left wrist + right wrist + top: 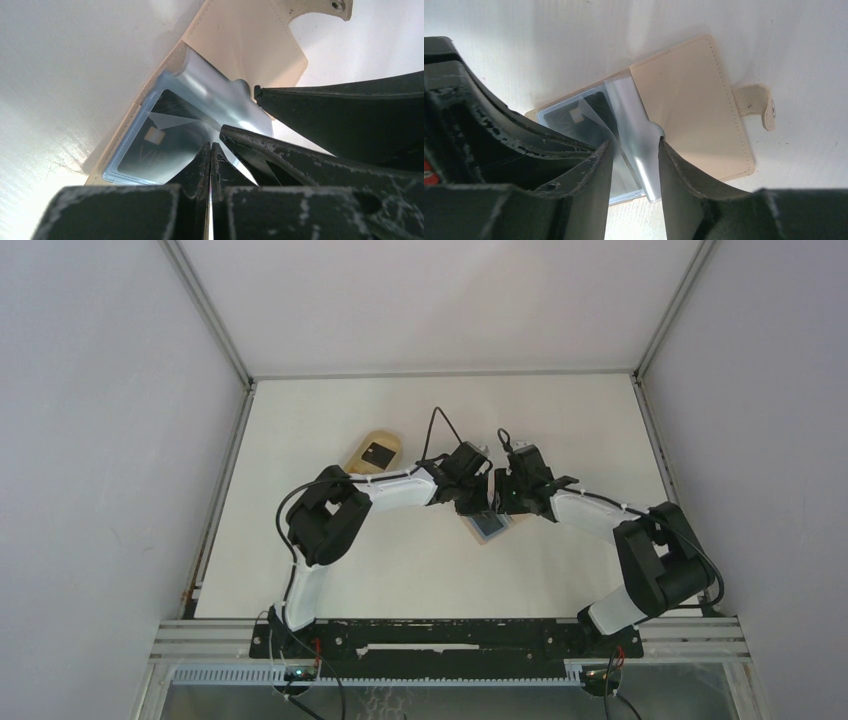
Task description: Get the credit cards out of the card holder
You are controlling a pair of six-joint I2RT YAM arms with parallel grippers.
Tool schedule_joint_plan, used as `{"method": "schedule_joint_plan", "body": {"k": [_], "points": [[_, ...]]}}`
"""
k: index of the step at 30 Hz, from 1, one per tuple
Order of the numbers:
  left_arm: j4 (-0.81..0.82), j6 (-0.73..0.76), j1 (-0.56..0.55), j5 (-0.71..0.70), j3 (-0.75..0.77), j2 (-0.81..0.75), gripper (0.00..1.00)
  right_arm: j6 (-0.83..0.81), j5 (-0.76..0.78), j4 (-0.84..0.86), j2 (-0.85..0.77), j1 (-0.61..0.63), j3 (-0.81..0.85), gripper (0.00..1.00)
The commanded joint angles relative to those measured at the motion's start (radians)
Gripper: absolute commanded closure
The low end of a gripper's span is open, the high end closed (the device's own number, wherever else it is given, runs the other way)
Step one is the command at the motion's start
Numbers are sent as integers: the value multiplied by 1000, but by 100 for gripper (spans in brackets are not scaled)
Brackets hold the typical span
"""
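The tan card holder (694, 100) lies open on the white table, its snap tab (756, 102) pointing away. Clear plastic sleeves are sewn inside it. A credit card (574, 116) with a gold chip sits in the bottom sleeve (155, 145). One sleeve leaf (644, 150) is lifted between the fingers of my right gripper (634, 150), which stand apart; the right finger touches its notch. My left gripper (211, 150) is shut, tips down on the card's sleeve, and a clear leaf runs up to them. From above, both grippers (472, 502) (502, 500) meet over the holder (490, 527).
An oval tan tray (373, 452) with a dark square thing in it stands behind and left of the holder. Metal frame rails (225, 490) border the table left and right. The two arms arch in from both sides and crowd the middle.
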Motion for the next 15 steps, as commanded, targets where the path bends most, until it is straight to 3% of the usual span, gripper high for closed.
{"method": "schedule_joint_plan", "body": {"k": [1, 15], "points": [[-94, 18, -6, -13, -43, 6, 100, 25, 6, 43, 23, -4, -10, 55], [-95, 22, -6, -10, -44, 8, 100, 40, 11, 68, 47, -20, -29, 74]]}}
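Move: The raised clear sleeve I want lies directly under my open right fingers, level both ways and some 2 cm down. From that hand the dark card's pocket is about 3 cm left and 2 cm back, the card holder's bare tan half about 3 cm ahead and 3 cm right, and its snap tab roughly 6 cm ahead and 6 cm right. From my left hand the clear sleeve lies about 4 cm right and 1 cm ahead. I sink my right hand about 1.5 cm so its two fingertips straddle the curled clear sleeve, and I narrow them from half open to about a quarter open, starting to squeeze the sleeve between them. My left hand stays where it is, shut, its tips still resting on the dark card's pocket. ##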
